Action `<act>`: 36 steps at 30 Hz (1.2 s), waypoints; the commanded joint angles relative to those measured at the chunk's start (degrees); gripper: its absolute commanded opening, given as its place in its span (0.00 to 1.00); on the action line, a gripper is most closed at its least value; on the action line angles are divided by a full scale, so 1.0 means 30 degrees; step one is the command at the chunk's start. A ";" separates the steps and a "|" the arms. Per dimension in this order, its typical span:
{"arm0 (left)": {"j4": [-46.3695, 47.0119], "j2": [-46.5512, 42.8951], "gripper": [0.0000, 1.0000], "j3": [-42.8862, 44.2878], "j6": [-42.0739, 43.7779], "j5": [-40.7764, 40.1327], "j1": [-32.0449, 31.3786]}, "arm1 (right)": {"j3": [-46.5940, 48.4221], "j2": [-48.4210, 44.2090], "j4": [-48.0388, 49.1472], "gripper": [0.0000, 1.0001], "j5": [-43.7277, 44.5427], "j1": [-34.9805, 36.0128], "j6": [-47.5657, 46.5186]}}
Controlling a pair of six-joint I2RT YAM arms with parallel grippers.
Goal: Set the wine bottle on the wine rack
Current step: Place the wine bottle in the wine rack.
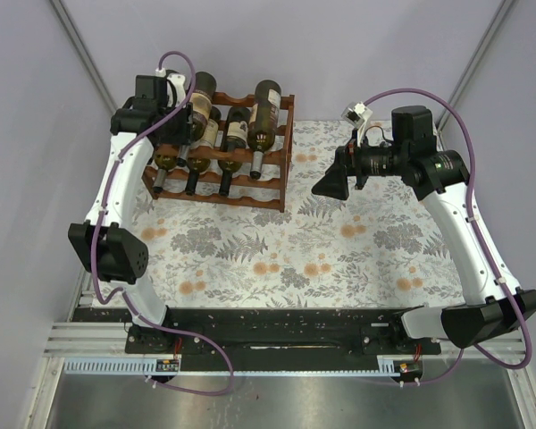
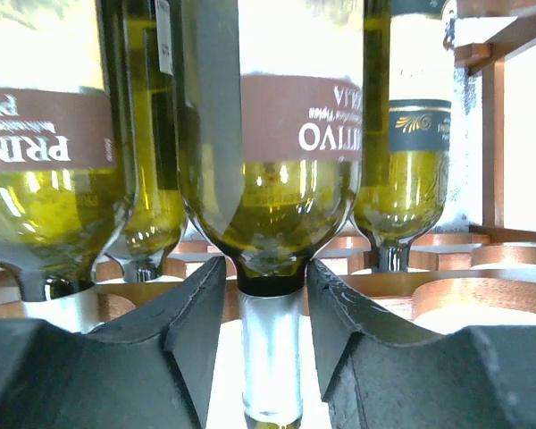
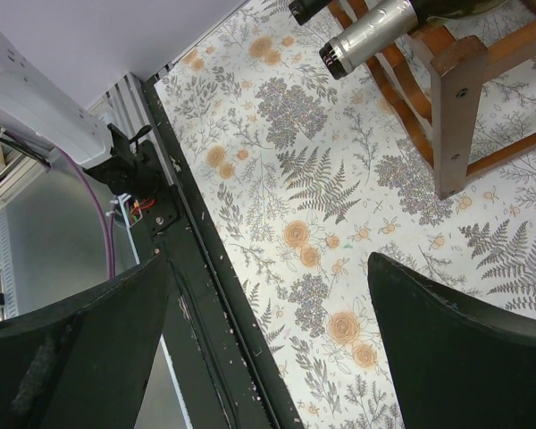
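In the left wrist view, a green wine bottle [image 2: 268, 179] with a brown label lies on the reddish-brown wine rack [image 2: 482, 295], its silver-capped neck [image 2: 270, 357] pointing at the camera. My left gripper [image 2: 266, 268] straddles that neck just below the shoulder. It is open a little, with a thin gap on each side. Other bottles lie to either side. From above, the left gripper [image 1: 180, 134] hovers over the left end of the wine rack [image 1: 250, 198]. My right gripper [image 1: 329, 186] hangs open and empty right of the rack.
Several bottles fill the rack's tiers, necks pointing to the near side [image 1: 259, 161]. The floral tablecloth [image 1: 295, 250] covers the table. The right wrist view shows a rack post [image 3: 451, 116], a silver bottle neck [image 3: 366, 36] and the black front rail [image 3: 205, 295].
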 commanded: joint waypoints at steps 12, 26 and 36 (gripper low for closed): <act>0.1338 -0.0667 0.49 0.0822 0.0018 0.0179 -0.0007 | -0.0216 -0.0505 0.0622 0.99 -0.0385 -0.0092 -0.0218; 0.1426 -0.4532 0.69 0.0090 0.1453 0.0997 -0.0007 | -0.1327 -0.1266 0.1645 1.00 0.2890 -0.0121 -0.0249; 0.4792 -0.9248 0.95 -0.4358 -0.0299 0.3663 0.0022 | -0.2177 -0.1617 0.3607 0.99 0.9862 -0.0121 0.1657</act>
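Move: The bottle just set in the rack's top row, second from the left, lies neck-down with its neck between the left fingers; its middle is about 5 cm ahead, 2 cm right and 4 cm above that hand. At the same height and reach, the leftmost top bottle is some 6 cm left of the hand and the rightmost top bottle about 18 cm right. From the right hand, the placed bottle is roughly 20 cm ahead, 29 cm left and 3 cm lower. Ease the left gripper up a centimetre or two from around the bottle's neck and pause, then draw it up and back clear of the rack, about 14 cm up and 8 cm back, tilting the fingers upward by some 25 degrees and opening them almost fully. Near the end, start the open right gripper forward and to the right, sinking slightly and turning clockwise. ##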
